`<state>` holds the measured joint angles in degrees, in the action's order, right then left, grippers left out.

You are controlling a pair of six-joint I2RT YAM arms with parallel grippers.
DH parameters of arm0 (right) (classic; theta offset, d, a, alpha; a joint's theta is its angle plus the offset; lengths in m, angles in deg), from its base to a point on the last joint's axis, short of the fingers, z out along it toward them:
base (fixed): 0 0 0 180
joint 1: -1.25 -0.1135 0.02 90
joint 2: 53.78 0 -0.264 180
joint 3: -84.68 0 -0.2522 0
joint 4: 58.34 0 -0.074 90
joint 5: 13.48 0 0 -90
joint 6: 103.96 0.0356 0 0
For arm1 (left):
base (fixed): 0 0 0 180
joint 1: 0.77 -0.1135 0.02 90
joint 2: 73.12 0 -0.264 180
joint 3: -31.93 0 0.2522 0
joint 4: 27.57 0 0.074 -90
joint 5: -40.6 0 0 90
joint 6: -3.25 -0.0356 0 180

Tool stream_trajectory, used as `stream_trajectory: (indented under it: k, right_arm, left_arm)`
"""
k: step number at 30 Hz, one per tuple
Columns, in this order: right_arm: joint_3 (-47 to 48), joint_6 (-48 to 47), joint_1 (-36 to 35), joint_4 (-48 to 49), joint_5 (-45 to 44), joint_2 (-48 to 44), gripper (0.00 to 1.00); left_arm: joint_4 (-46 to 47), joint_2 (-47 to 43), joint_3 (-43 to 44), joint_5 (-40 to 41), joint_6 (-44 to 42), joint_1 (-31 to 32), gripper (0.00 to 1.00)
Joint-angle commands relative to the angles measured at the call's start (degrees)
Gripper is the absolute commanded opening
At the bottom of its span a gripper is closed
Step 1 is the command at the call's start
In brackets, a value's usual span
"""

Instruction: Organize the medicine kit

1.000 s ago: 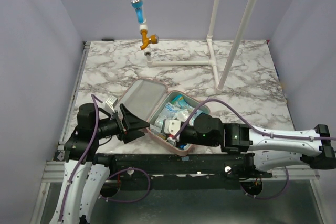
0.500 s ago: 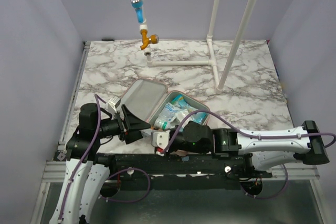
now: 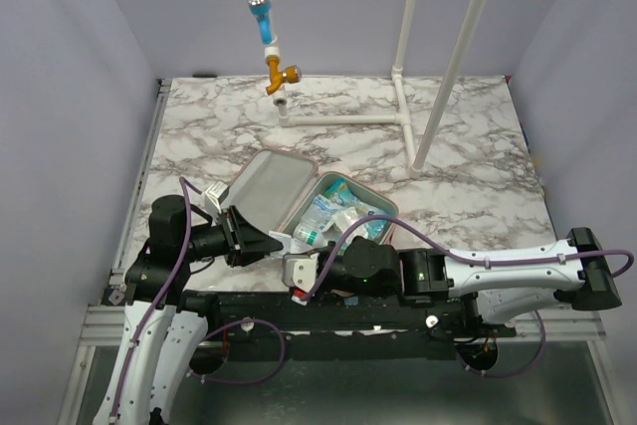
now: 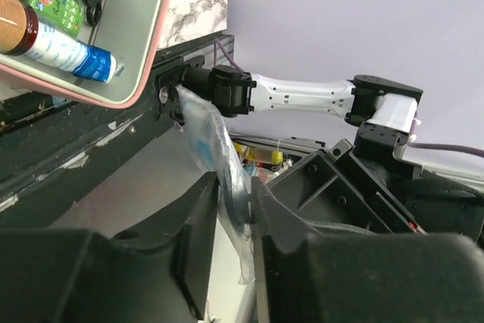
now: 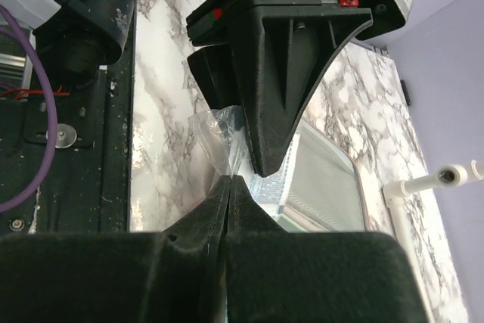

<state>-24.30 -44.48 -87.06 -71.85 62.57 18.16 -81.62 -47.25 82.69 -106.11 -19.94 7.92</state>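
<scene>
The medicine kit (image 3: 267, 178), a pink clamshell case, lies open on the marble, its grey lid leaning up to the left. Bottles and blue packets (image 3: 333, 208) fill its base. A clear plastic packet (image 4: 212, 141) hangs in the air over the black front rail, between both grippers. My right gripper (image 5: 229, 181) is shut on the packet's (image 5: 218, 135) lower edge. My left gripper (image 4: 236, 187) has its fingers pressed on the packet's other end, and it shows from the right wrist as a black wedge (image 5: 266, 166) closed on the film. The kit's near rim (image 4: 144, 94) shows a brown bottle (image 4: 41, 35) inside.
A black rail (image 3: 328, 311) runs along the table's front edge under both grippers. White pipe uprights (image 3: 408, 97) stand at the back right, and a blue and orange fitting (image 3: 269, 42) hangs at the back. A white wrist block (image 3: 212, 196) sits beside the lid.
My right arm swung left from the kit, carrying the clear packet toward the left gripper. The left gripper's wide-open jaws have closed onto the packet.
</scene>
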Motion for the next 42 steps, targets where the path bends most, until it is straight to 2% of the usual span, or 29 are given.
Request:
stream_trajectory:
  k: [1, 4, 5, 7, 8, 11, 16, 19, 22, 27, 33, 38, 42]
  right_arm:
    - [-0.41, -0.88, -0.93, 1.36, -2.15, -0.66, 0.01]
    - [-0.19, -1.21, -1.33, 1.24, -2.70, -0.63, 0.01]
    - [-0.09, -1.20, -1.39, 1.32, -2.99, -0.60, 0.01]
    - [-0.11, -1.06, -1.64, 1.33, -3.67, -0.52, 0.03]
    - [-0.04, -0.63, -1.67, 1.25, -4.16, -0.56, 0.08]
    - [0.51, 1.93, -1.77, 0.57, -7.08, -1.31, 0.42]
    - [-2.37, 6.41, -1.74, 2.38, -11.96, -7.68, 0.63]
    - [-2.00, 11.41, -1.68, 0.48, -19.99, -10.17, 0.72]
    - [0.22, 19.88, -1.69, -6.06, -29.11, -9.46, 0.79]
    - [4.98, 41.97, -1.35, -20.90, -41.47, -6.68, 0.82]
    - [5.81, 71.75, 3.39, -38.70, -41.78, -5.70, 0.79]
    - [-0.58, 83.05, 12.04, -42.57, -34.20, -4.94, 0.78]
    - [-4.73, 86.68, 16.27, -42.49, -30.44, -4.87, 0.78]
  left_arm:
    - [2.91, -0.75, -0.14, -2.41, -0.36, 0.20, 0.19]
    - [3.53, -0.78, -0.29, -2.77, -0.27, 0.21, 0.03]
    - [3.61, -0.80, -0.34, -2.73, -0.38, 0.19, 0.00]
    - [3.77, -0.84, -0.36, -2.84, -0.53, 0.28, 0.00]
    - [3.86, -0.93, -0.37, -2.88, -0.58, 0.30, 0.00]
    - [3.99, -1.13, -0.34, -2.73, -1.16, 0.28, 0.00]
    - [1.76, -1.53, 1.62, 0.00, -5.53, 0.22, 0.00]
    - [0.44, -1.09, 2.53, 1.19, -8.03, 0.19, 0.00]
    - [-3.19, -0.07, 4.27, 4.06, -13.03, 0.19, 0.00]
    - [-7.17, 0.90, 8.52, 9.43, -21.91, 0.19, 0.00]
    - [-13.42, 2.42, 13.95, 17.79, -30.15, 0.19, 0.00]
    - [-15.81, 1.55, 15.94, 22.87, -33.34, 0.21, 0.00]
    - [-16.22, 0.85, 16.18, 23.47, -34.15, 0.19, 0.00]
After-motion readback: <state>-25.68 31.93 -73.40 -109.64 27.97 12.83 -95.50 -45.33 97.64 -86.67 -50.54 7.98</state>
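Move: The left hand's half-open fingers already straddle the clear packet, whose middle is about 2 cm to its right. The right hand grips the other end, the packet's middle some 3 cm to its left. The open kit's middle is about 11 cm ahead of the right hand, 12 cm to its right and 18 below; inside, the scissors lie 4 ahead and 16 right of this hand, the brown bottle 5 ahead and 2 right, the green-capped white bottle 10 ahead and 3 right. The left fingers shut and pinch the packet while the right ones still hold its far end; then the right hand opens wide and lets go. It swings away rightward and forward over the kit, first rising about 5 cm, then sinking well below its starting height, turning some 70 degrees clockwise until its fingers point forward and down. The left hand keeps its pinch, draws off about 5 cm left and forward, and tips and rolls its fingers downward. ##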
